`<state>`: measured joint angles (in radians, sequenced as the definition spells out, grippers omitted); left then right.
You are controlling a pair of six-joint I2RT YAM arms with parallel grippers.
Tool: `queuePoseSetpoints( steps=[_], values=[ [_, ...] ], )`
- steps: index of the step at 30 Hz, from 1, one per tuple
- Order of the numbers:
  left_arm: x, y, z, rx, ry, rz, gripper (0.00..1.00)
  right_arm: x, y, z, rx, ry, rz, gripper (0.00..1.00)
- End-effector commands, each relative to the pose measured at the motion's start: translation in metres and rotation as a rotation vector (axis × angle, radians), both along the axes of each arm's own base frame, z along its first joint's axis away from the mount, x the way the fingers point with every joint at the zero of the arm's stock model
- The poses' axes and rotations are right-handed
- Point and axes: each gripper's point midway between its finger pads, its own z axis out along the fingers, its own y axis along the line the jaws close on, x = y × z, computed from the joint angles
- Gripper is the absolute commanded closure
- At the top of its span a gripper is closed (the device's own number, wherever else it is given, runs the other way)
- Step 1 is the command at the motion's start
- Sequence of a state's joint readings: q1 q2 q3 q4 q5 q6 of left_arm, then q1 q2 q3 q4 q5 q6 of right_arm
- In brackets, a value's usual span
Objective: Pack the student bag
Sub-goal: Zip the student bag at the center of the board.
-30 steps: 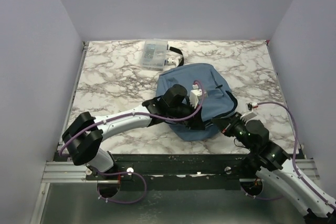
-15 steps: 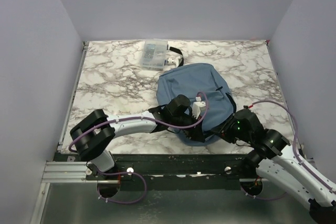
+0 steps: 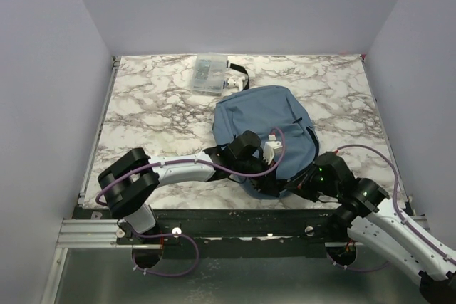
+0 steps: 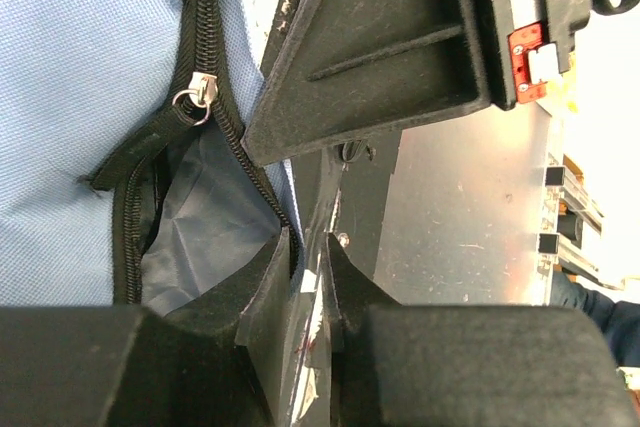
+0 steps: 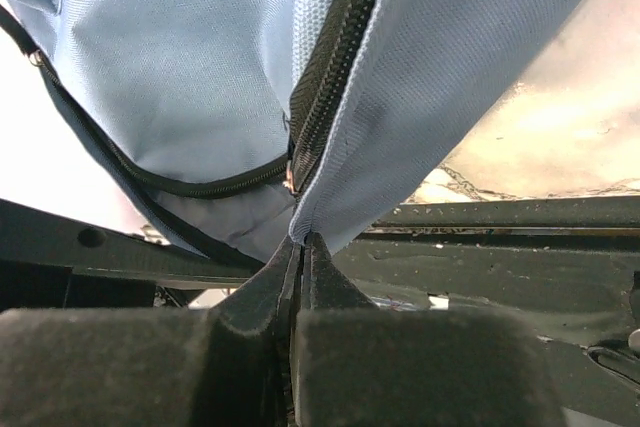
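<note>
The student bag (image 3: 267, 122) is a dusty-blue backpack lying flat in the middle of the table, its bottom end at the near edge. My left gripper (image 3: 265, 179) (image 4: 305, 242) is slightly open at the bag's black zip edge (image 4: 285, 232). A thin glossy strip also shows between its pads; what it is I cannot tell. The zip slider (image 4: 197, 95) sits just above a gap that shows the grey lining (image 4: 195, 227). My right gripper (image 3: 292, 187) (image 5: 302, 239) is shut on a fold of blue fabric (image 5: 420, 117) beside the closed zip (image 5: 325, 97).
A small clear plastic box (image 3: 209, 74) stands at the back of the table beside a black strap loop (image 3: 239, 70). The table's front rail (image 5: 500, 212) runs right under the right gripper. A black part of the right arm (image 4: 380, 47) hangs close above my left fingers.
Both grippers have drawn toward the table's near edge. The right gripper moved lower at the bag's bottom end and is shut on the fabric. The bag's near end has shifted forward.
</note>
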<state>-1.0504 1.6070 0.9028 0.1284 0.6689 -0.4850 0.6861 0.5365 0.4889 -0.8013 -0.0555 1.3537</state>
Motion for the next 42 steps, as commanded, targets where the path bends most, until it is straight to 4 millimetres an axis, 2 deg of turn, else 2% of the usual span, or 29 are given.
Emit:
queuePoseSetpoints(
  steps=[1,4,8,11,14,21,32,42],
  values=[
    [-0.012,-0.006,0.013,-0.046,0.004,-0.071,0.78,-0.004,0.002,-0.008,0.018,-0.011,0.024,1.0],
    [-0.01,-0.005,0.022,-0.06,0.018,-0.075,0.73,-0.005,-0.003,-0.009,0.014,-0.055,0.036,0.99],
    [0.013,-0.005,0.037,-0.072,0.034,-0.032,0.67,-0.006,-0.007,-0.007,0.033,-0.138,0.057,0.99],
    [0.036,-0.01,0.036,-0.047,0.002,0.005,0.64,-0.007,-0.008,-0.011,0.037,-0.173,0.074,0.99],
    [0.048,-0.019,0.03,-0.035,0.021,-0.004,0.61,-0.008,-0.01,-0.014,0.036,-0.189,0.083,0.99],
    [0.053,-0.037,0.017,-0.011,0.082,-0.089,0.56,-0.009,-0.013,-0.015,0.017,-0.194,0.086,0.99],
    [0.047,-0.038,-0.003,0.007,0.068,-0.131,0.53,-0.008,-0.012,-0.011,0.021,-0.202,0.084,0.99],
    [0.057,-0.039,-0.032,0.07,-0.038,-0.074,0.51,-0.008,-0.013,-0.01,0.025,-0.204,0.081,0.99]
  ],
)
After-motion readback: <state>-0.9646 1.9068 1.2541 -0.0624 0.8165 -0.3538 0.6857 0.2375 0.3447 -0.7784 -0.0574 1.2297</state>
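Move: Lying about 5 cm ahead of the left hand, 5 cm to its right and 2 cm below, the zipper pull waits at the bag's near edge. The open mouth's middle is some 5 cm to the left of the pull and about 1 cm nearer the robot; the bag's middle is roughly 16 cm ahead of the pull and 6 cm left. From the right hand, which already pinches the edge, the pull is about 2 cm ahead and 1 cm left, level. Hopping forward and right in an arc, the left hand rises about 4 cm, drops again and eases back slightly, ending some 5 cm forward and 4 cm right, about 1 cm lower than it began. Its fingers spread to roughly half open on either side of the zipper pull. The right hand keeps its pinch on the bag edge, shifts about 1 cm back and right, tips its fingers up some 10 degrees, then holds still. ##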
